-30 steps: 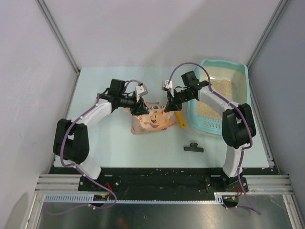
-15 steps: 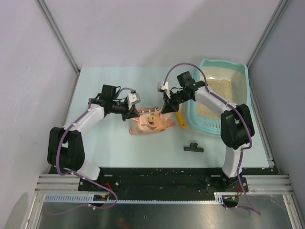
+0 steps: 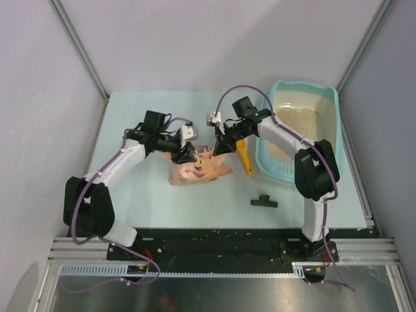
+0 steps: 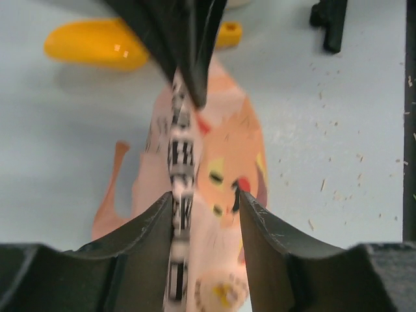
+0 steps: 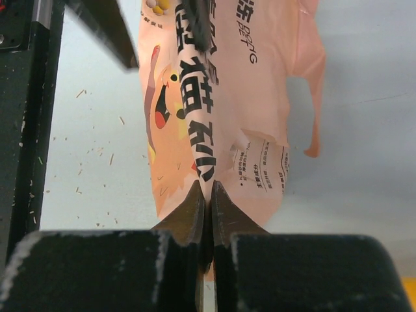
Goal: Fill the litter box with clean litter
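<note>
The light-teal litter box (image 3: 304,87) stands at the back right with pale beige clean litter (image 3: 296,123) in it. A pink-orange printed bag (image 3: 198,169) hangs low over the table's middle. My right gripper (image 3: 220,148) is shut on a fold of the bag's upper edge (image 5: 208,149), its jaws pressed together (image 5: 208,195). My left gripper (image 3: 188,155) faces it from the left. Its fingers (image 4: 146,227) stand apart on either side of the bag (image 4: 214,188), so the left gripper (image 4: 205,201) is open around the bag's edge.
An orange scoop (image 3: 244,158) lies between the bag and the litter box, also seen as the scoop (image 4: 97,44) from the left wrist. A black clip (image 3: 264,201) lies nearer the front, right of centre. Cage posts and walls stand on both sides.
The right gripper has carried the bag's edge leftward, away from the litter box. The left gripper shut near the bag's edge, then opened again; the bag has shifted left.
</note>
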Controlling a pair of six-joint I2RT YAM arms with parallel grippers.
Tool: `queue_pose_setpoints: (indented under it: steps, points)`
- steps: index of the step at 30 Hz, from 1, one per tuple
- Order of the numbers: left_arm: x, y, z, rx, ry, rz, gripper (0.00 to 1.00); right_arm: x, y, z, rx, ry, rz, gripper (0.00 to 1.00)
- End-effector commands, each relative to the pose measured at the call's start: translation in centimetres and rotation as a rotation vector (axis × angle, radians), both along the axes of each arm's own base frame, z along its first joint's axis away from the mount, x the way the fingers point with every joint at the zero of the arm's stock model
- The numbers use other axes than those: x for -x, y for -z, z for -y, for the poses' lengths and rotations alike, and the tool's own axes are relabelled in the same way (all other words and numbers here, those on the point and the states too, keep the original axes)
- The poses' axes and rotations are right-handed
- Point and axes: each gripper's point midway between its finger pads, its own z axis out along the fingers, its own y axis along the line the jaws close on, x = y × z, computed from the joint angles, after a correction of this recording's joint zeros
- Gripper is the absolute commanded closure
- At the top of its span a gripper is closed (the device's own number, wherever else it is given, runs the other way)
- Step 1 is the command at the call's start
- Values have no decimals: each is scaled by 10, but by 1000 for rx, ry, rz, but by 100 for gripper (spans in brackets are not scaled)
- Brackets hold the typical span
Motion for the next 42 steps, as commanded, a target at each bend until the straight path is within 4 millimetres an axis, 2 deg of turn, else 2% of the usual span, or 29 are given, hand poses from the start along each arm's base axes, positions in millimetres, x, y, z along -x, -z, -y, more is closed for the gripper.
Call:
queue_pose_setpoints:
  steps: [1, 3, 4, 5, 10, 16, 17, 18, 20, 21, 23, 24, 26, 29, 30, 32, 34, 35, 37, 38, 39, 42]
  points:
    - [-7, -35, 52, 87, 76, 104, 51, -8, -29, -6, -68, -11, 41, 100]
    - [-18, -39, 64, 104, 70, 139, 51, -7, -28, -6, -68, -11, 40, 100]
    - [-20, -32, 70, 101, 73, 117, 51, -6, -29, -5, -70, -12, 40, 100]
    - [-25, -34, 75, 104, 74, 125, 52, -6, -30, -5, -70, -9, 41, 100]
    - [-35, -23, 85, 99, 76, 97, 57, -6, -28, -2, -68, 6, 33, 100]
    - [-32, -5, 79, 63, 70, 92, 77, -8, -30, 2, -67, 14, 37, 100]
    - [-30, 1, 77, 53, 70, 85, 90, -7, -29, 2, -65, 13, 36, 100]
    - [-29, 3, 76, 49, 70, 86, 98, -5, -29, 3, -60, 10, 32, 100]
    - [-28, 7, 74, 40, 69, 87, 100, -8, -32, 10, -53, 0, 66, 100]
    - [-28, 7, 72, 37, 65, 91, 100, -3, -32, 17, -35, -4, 53, 100]
    - [-30, 9, 69, 27, 50, 90, 100, -7, -33, 33, -9, -24, 109, 94]
    - [-31, 9, 68, 26, 45, 89, 100, 0, -30, 45, 24, -26, 81, 92]
    - [-32, 10, 66, 27, 36, 77, 100, -1, -30, 65, 59, -26, 105, 85]
    - [-32, 8, 68, 43, 37, 68, 100, 5, -37, 88, 80, 15, 86, 68]
    - [-31, 8, 69, 48, 38, 60, 100, 5, -33, 100, 88, 48, 68, 62]
    - [-32, 8, 71, 58, 33, 42, 100, 8, -48, 111, 87, 80, 107, 57]
    - [-31, 7, 74, 70, 36, 25, 100, 17, -47, 124, 118, 83, 131, 53]
    - [-31, 6, 75, 75, 36, 23, 100, 26, -54, 128, 126, 69, 160, 53]
    - [-30, 5, 76, 85, 38, 9, 100, 53, -45, 140, 181, 13, 129, 54]
    - [-29, 5, 76, 85, 35, 4, 100, 64, -47, 145, 198, -4, 127, 54]
    - [-28, 6, 77, 89, 39, -5, 100, 82, -41, 154, 242, -25, 76, 56]
    - [-27, 7, 78, 93, 40, -19, 100, 114, -24, 174, 307, -84, 19, 60]
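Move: The rolled bag mouth, still pinched by the right hand at its far end, is about 8 cm right of the left hand and 3 cm ahead, level with its open fingers. From the right hand, the black clip lies some 16 cm right and 16 cm back; the yellow scoop is 9 cm right and 1 cm ahead, and the litter box about 29 cm right and 7 cm ahead, all roughly 12 cm below. Left hand goes 8 cm right, pinches the bag mouth; right then opens, leaving 14 cm rightward towards the clip. ##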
